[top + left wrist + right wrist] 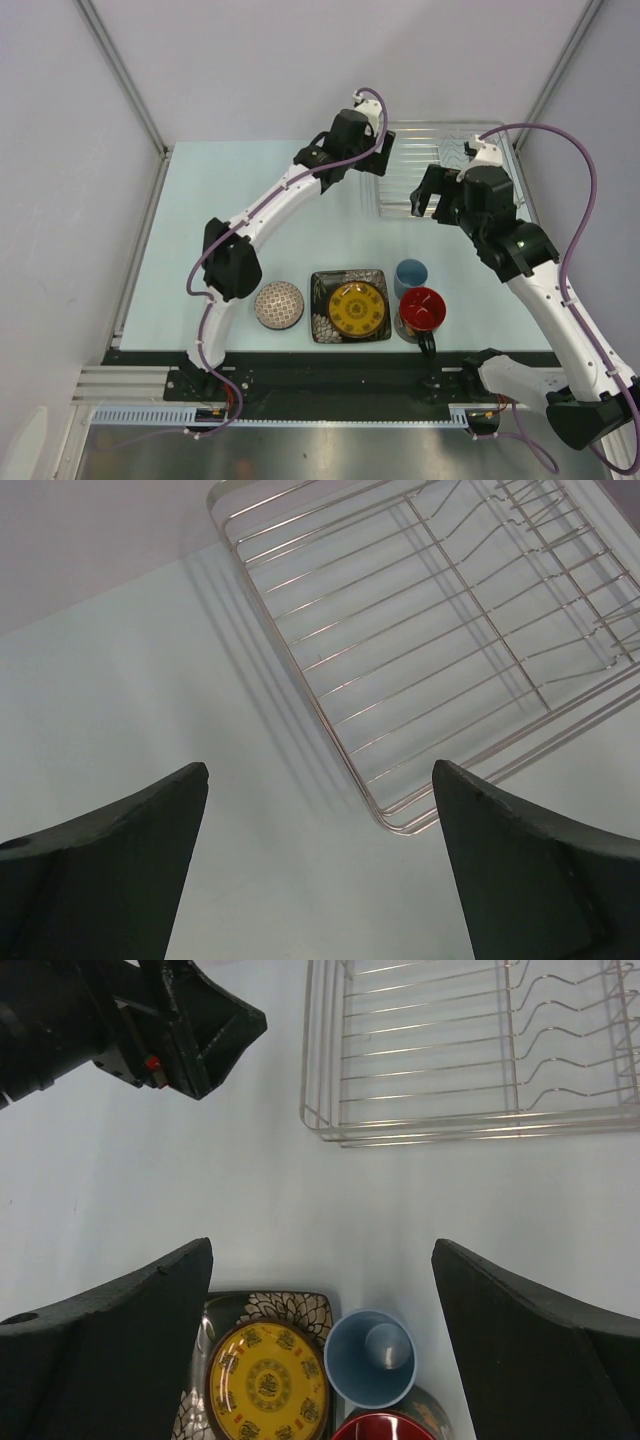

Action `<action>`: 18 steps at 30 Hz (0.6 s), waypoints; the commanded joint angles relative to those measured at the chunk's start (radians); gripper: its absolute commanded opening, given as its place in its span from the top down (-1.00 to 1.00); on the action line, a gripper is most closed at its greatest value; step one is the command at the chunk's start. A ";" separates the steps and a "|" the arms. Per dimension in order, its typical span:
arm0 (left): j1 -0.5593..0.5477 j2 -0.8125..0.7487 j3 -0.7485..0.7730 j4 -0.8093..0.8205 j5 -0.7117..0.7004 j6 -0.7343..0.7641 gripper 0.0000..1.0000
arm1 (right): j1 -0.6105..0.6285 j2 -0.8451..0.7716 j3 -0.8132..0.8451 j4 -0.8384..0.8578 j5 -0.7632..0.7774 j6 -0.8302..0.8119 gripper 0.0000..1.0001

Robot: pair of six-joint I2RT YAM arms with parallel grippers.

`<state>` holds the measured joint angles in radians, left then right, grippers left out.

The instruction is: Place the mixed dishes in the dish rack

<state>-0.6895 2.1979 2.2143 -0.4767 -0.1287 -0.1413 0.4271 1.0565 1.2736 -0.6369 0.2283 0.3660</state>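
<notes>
The speckled bowl [278, 305], the square black plate with yellow centre [350, 306], the light blue cup [410, 275] and the dark mug with red inside [422, 310] stand in a row near the table's front edge. The wire dish rack [400, 190] lies at the back right with nothing in it. My left gripper [385, 153] is open and empty, hovering by the rack's left side; the rack's corner [399, 828] shows between its fingers. My right gripper [432, 205] is open and empty over the rack's near edge, with the cup [370, 1358], plate [262, 1375] and mug [385, 1428] below it.
The left gripper's black head [150, 1020] shows at the top left of the right wrist view, next to the rack [450, 1130]. Grey enclosure walls and metal posts bound the pale table [230, 200].
</notes>
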 commanded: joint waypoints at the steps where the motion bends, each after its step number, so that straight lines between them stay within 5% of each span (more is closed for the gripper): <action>1: 0.002 0.040 0.041 0.099 -0.023 0.011 -1.00 | 0.019 -0.004 -0.005 0.057 -0.001 0.005 -0.95; 18: 0.057 0.230 0.061 0.201 0.106 -0.129 -0.99 | 0.035 -0.004 -0.048 0.098 0.013 0.004 -0.93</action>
<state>-0.6662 2.4271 2.2360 -0.3233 -0.0631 -0.2173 0.4564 1.0531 1.2282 -0.5919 0.2283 0.3653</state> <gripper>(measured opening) 0.996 0.970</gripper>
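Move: From my open left hand, the dish rack's front-left corner lies about 2 cm ahead, 5 cm to the right and roughly 18 cm below. The rack's middle is some 14 cm ahead and 21 cm right. Back from that hand, on the table, stand the blue cup (13 cm back, 11 cm right) and the yellow plate (22 cm back, 4 cm left). From my right hand the same corner is about 20 cm ahead, 8 cm left and well below. I bring my empty left hand down towards the left rail of the dish rack near its front corner. I ease it forward and to the right first, about 3 cm each way, then drop it ever more steeply, some 10 cm in all, fingers staying wide open and pointing ahead-right, tipping slightly further down towards the end. ##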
